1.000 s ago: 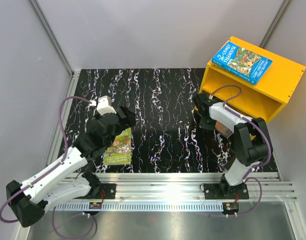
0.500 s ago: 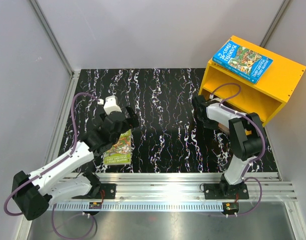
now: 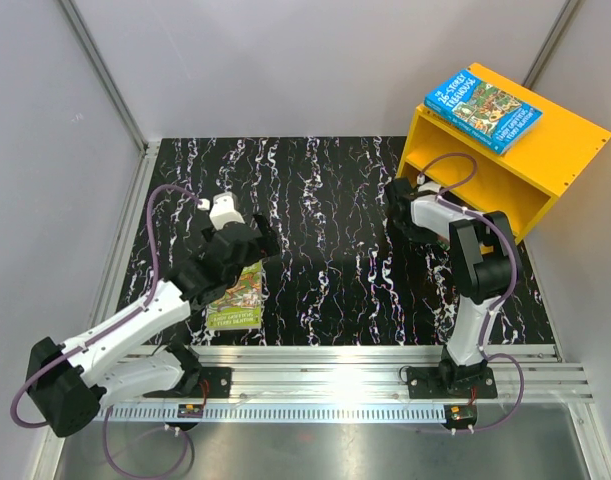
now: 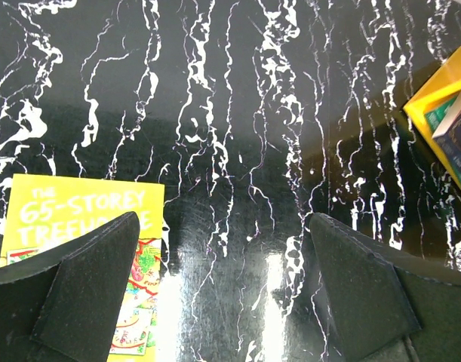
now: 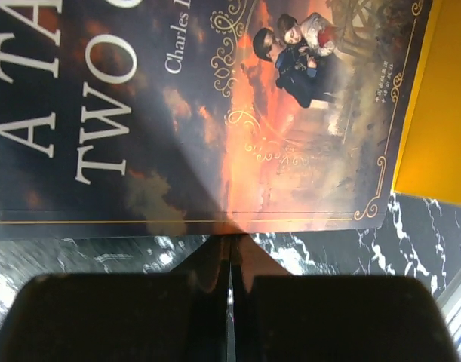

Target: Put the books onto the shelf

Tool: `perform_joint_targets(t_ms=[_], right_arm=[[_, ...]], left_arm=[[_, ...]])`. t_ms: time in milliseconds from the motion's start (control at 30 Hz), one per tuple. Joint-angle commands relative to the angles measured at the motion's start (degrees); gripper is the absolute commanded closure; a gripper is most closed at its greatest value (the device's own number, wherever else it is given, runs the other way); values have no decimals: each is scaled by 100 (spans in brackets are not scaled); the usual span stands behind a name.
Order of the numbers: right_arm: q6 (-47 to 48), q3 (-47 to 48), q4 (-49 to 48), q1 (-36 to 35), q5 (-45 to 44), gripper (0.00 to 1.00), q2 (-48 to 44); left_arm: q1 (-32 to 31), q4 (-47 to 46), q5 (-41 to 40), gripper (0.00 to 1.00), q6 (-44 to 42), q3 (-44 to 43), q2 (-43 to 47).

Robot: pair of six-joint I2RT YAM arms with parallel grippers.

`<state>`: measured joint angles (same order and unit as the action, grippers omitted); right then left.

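A green-and-yellow book [image 3: 237, 297] lies flat near the front left and shows at the left of the left wrist view [image 4: 79, 207]. My left gripper [image 3: 243, 243] hovers just beyond it, open and empty [image 4: 224, 226], over bare tabletop. A blue book [image 3: 482, 110] lies on top of the yellow shelf [image 3: 545, 160]. My right gripper [image 5: 230, 237] is shut, and its tips touch the near edge of a dark brown book [image 5: 215, 113] lying flat at the mouth of the shelf [image 5: 441, 98]. In the top view the right gripper [image 3: 413, 230] and arm hide most of that book.
The tabletop is black marble-patterned [image 3: 325, 220] with grey walls on the left, back and right. A metal rail [image 3: 325, 365] runs along the front by the arm bases. The left wrist view shows the shelf's corner [image 4: 430, 113] with book edges [image 4: 456, 132] inside.
My right arm has pushed toward the shelf with the dark book, and the shelf with the blue book has slid slightly back. My left gripper has moved a little right and forward, still open.
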<state>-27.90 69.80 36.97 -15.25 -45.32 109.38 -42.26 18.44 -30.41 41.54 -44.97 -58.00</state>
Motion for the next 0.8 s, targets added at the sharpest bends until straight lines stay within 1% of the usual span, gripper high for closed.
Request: perform_joint_targets(t_ms=[0, 167, 300, 500, 633, 767], right_arm=[[153, 569, -437, 356, -241, 100, 144], [153, 763, -384, 355, -74, 100, 250], [83, 947, -375, 356, 549, 100, 198], [-13, 1316, -182, 347, 1191, 100, 250], [-128, 1475, -207, 338, 1403, 100, 338], [-102, 1720, -366, 320, 1307, 100, 522]], left_arm=[[16, -86, 18, 1, 30, -249, -133], [25, -33, -8, 1, 73, -214, -98], [25, -42, -35, 1, 82, -109, -10], [16, -103, -87, 1, 100, -38, 52], [25, -95, -175, 1, 91, 67, 209], [25, 2, -272, 1, 109, 208, 420]])
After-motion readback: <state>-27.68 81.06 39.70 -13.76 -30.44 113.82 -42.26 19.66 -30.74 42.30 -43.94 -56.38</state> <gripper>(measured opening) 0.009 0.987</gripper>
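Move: The right hand's shut fingertips are at the outer long edge of A Tale of Two Cities, near the end closer to the robot; the middle of that brown book lies about 8 cm ahead, 1 cm left and level, the shelf's middle also 8 cm ahead but 10 cm up. The green book lies under it, roughly 9 cm ahead and 3 cm left; the blue book on the shelf top, 11 cm ahead, 7 cm left, 24 cm up. From the left hand the brown book is some 48 cm right, 16 cm ahead, 15 cm lower. With its fingers kept shut and low, the right hand pushes about 2 cm forward against the brown book's outer edge, into the lower compartment, then shifts leftward while still going forward, along that edge towards the middle of its length, some 4 cm left and 4 cm forward in all. The wrist tilts about 15 degrees as it goes, so the fingers point more steeply down, and the tips end close outside the edge with a strip of table showing between. ##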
